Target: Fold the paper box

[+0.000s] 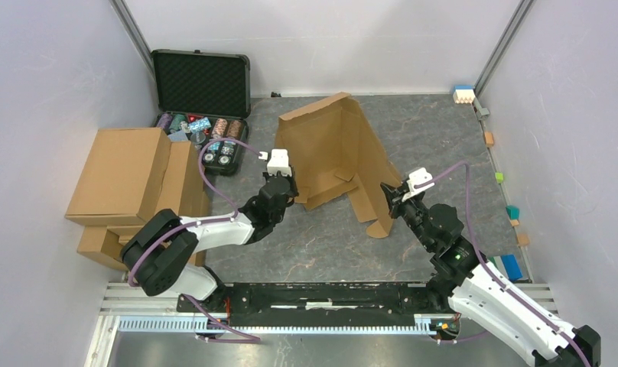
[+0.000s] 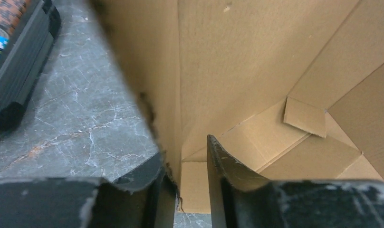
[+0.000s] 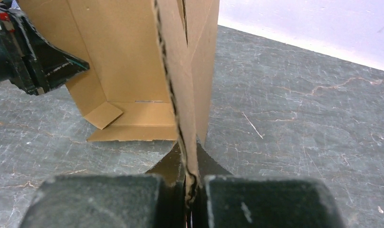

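Observation:
The paper box [image 1: 336, 145] is a brown cardboard sheet standing partly folded in the middle of the table, its panels raised like a tent. My left gripper [image 1: 289, 183] is at its left wall. In the left wrist view the jaws [image 2: 184, 156] are open, with that wall's edge [image 2: 161, 95] between them, against the left finger and clear of the right one. My right gripper [image 1: 388, 195] is at the box's right flap. In the right wrist view it [image 3: 190, 164] is shut on the flap's upright edge [image 3: 180, 85].
A black foam-lined case [image 1: 203, 84] with poker chips stands open at the back left. Stacked brown cartons [image 1: 126, 180] fill the left side beside my left arm. Small coloured blocks [image 1: 512, 210] line the right edge. Walls close in on three sides.

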`<state>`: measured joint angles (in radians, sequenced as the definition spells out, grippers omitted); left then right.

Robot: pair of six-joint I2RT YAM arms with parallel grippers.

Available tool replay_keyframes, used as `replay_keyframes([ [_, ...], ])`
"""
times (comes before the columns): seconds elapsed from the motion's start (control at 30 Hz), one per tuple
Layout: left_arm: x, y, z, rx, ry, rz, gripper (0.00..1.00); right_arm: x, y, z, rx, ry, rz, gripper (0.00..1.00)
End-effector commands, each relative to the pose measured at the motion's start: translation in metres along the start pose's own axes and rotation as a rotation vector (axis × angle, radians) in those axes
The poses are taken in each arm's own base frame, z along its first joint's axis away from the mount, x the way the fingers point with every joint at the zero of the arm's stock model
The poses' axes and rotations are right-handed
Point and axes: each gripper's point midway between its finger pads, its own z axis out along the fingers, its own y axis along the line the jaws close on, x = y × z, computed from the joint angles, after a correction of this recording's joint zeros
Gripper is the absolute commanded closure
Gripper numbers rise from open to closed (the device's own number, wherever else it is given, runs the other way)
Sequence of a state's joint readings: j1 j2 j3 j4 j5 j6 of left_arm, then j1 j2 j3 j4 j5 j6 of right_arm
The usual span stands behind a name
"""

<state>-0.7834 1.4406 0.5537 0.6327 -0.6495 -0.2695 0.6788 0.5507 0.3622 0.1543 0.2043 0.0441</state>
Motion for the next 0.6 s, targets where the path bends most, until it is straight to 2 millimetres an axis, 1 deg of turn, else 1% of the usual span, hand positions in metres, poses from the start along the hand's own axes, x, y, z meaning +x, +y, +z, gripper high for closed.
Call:
replay_keyframes([
  [0.0,0.011,-0.015,0.003,0.081,0.087,-0.036,0.61,0.001,0.01,0.001,-0.048,0.016,0.018,1.0],
  [0.1,0.018,-0.013,0.006,0.107,0.127,-0.031,0.53,0.0,0.011,0.001,-0.056,0.018,0.02,1.0],
  [0.2,0.028,-0.017,0.011,0.158,0.18,-0.045,0.49,-0.001,0.013,0.001,-0.065,0.013,0.026,1.0],
  [0.3,0.031,-0.026,0.015,0.218,0.208,-0.042,0.43,0.001,0.014,0.001,-0.067,0.014,0.028,1.0],
  [0.47,0.037,-0.058,0.005,0.416,0.253,-0.034,0.28,0.001,0.015,0.001,-0.072,0.015,0.031,1.0],
  [0.57,0.04,-0.061,0.003,0.439,0.264,-0.016,0.24,0.001,0.015,0.002,-0.074,0.017,0.031,1.0],
])
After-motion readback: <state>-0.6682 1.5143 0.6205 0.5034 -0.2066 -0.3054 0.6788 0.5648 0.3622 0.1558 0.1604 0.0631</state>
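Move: The left hand is at the near edge of the box's left panel; the near bottom tab is about 7 cm below, some 2 cm right and 1 cm ahead. The inner tab lies roughly 7 cm ahead and 13 cm right of the hand, and the front base flap level with it and 9 cm right, both about 7 cm below. From the right hand, gripping the right panel, the near tab is about 22 cm left, 6 cm ahead and 15 cm below. The left hand opens, tips and sinks about 4 cm towards the near tab, then swings right, turning clockwise. ##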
